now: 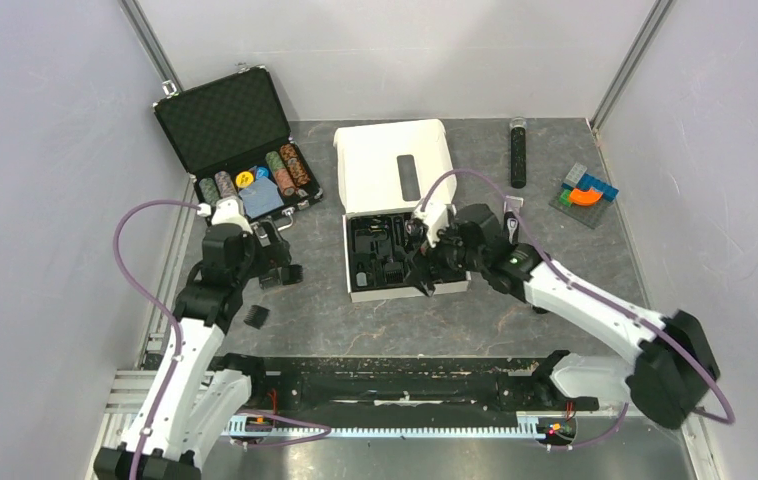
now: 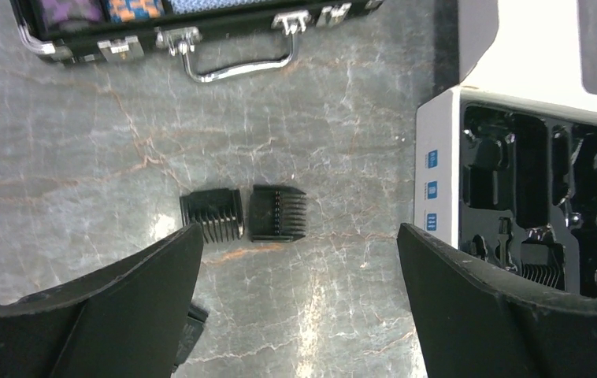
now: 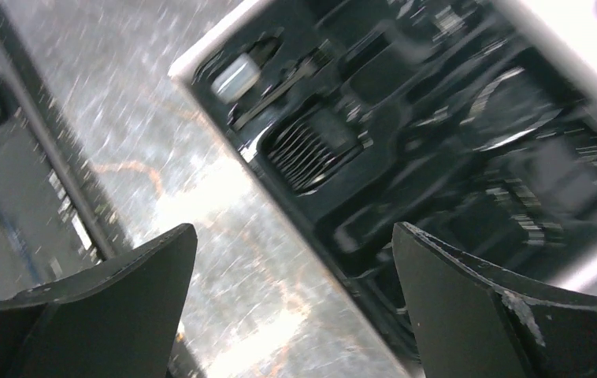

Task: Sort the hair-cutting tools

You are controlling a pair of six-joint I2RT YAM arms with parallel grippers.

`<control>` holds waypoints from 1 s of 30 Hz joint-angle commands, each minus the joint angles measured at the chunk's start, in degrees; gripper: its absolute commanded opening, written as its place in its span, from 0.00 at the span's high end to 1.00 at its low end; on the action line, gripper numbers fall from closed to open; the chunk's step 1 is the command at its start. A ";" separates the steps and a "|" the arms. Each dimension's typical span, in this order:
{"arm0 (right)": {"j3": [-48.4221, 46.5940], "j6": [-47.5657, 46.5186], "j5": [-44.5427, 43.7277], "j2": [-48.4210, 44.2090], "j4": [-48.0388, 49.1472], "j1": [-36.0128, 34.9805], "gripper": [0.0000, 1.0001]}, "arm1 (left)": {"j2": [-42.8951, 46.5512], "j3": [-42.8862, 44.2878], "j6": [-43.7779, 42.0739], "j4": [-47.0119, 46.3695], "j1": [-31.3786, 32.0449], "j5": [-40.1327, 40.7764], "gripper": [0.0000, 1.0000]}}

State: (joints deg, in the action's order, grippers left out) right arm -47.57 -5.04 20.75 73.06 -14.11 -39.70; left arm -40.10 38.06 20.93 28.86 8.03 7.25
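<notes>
Two black comb attachments (image 2: 213, 214) (image 2: 277, 213) lie side by side on the table, just ahead of my open, empty left gripper (image 2: 299, 303). A third comb (image 1: 256, 317) lies nearer the arm bases; in the left wrist view it peeks out under my left finger (image 2: 187, 335). The white box with a black moulded tray (image 1: 359, 292) stands mid-table. My right gripper (image 1: 423, 268) is open and empty over the tray's front edge. Another comb (image 3: 311, 146) sits in the tray. The slim clipper (image 1: 511, 222) lies right of the box, partly hidden by the right arm.
An open black case of colourful chips (image 1: 245, 170) stands at the back left, its handle (image 2: 236, 67) facing the combs. A thin black stick with a clear tip (image 1: 518, 152) and a small pile of coloured blocks (image 1: 585, 190) lie at the back right.
</notes>
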 commanded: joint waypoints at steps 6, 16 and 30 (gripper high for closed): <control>8.31 2.84 -22.70 -14.06 15.51 -0.06 0.02 | -15.62 3.51 11.24 3.35 -1.44 3.83 0.00; 11.54 3.67 -29.57 -16.23 16.57 -0.13 0.02 | -29.29 6.43 6.92 3.45 -10.05 1.26 0.08; 12.32 3.77 -34.79 -16.56 16.66 -0.19 0.02 | -41.85 8.70 4.25 3.88 -10.40 -1.70 0.23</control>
State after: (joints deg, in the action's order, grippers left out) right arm -35.75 -1.91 -11.53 57.54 0.12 -39.75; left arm -80.01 45.43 27.42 32.97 -2.17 7.66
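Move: The nearer-to-the-left of the paired black guard combs lies about 5 cm left of the left hand, 3 cm ahead and 16 cm below it. Its twin sits some 5 cm to that comb's right and barely farther out; the third comb is about 9 cm nearer the base and 3 cm farther left than the first. From the right hand, the first comb lies some 31 cm left, 5 cm ahead and 12 cm below. Towards the left one of the paired combs the left hand sinks about 13 cm, easing left some 4 cm on the way, tipping its fingers down by about 35 degrees and turning slightly counter-clockwise; the wide-open fingers narrow by about a fifth above the comb. The right hand, empty and open, pulls off the tool box's near edge to the right, forward and up, turning clockwise and levelling out. ##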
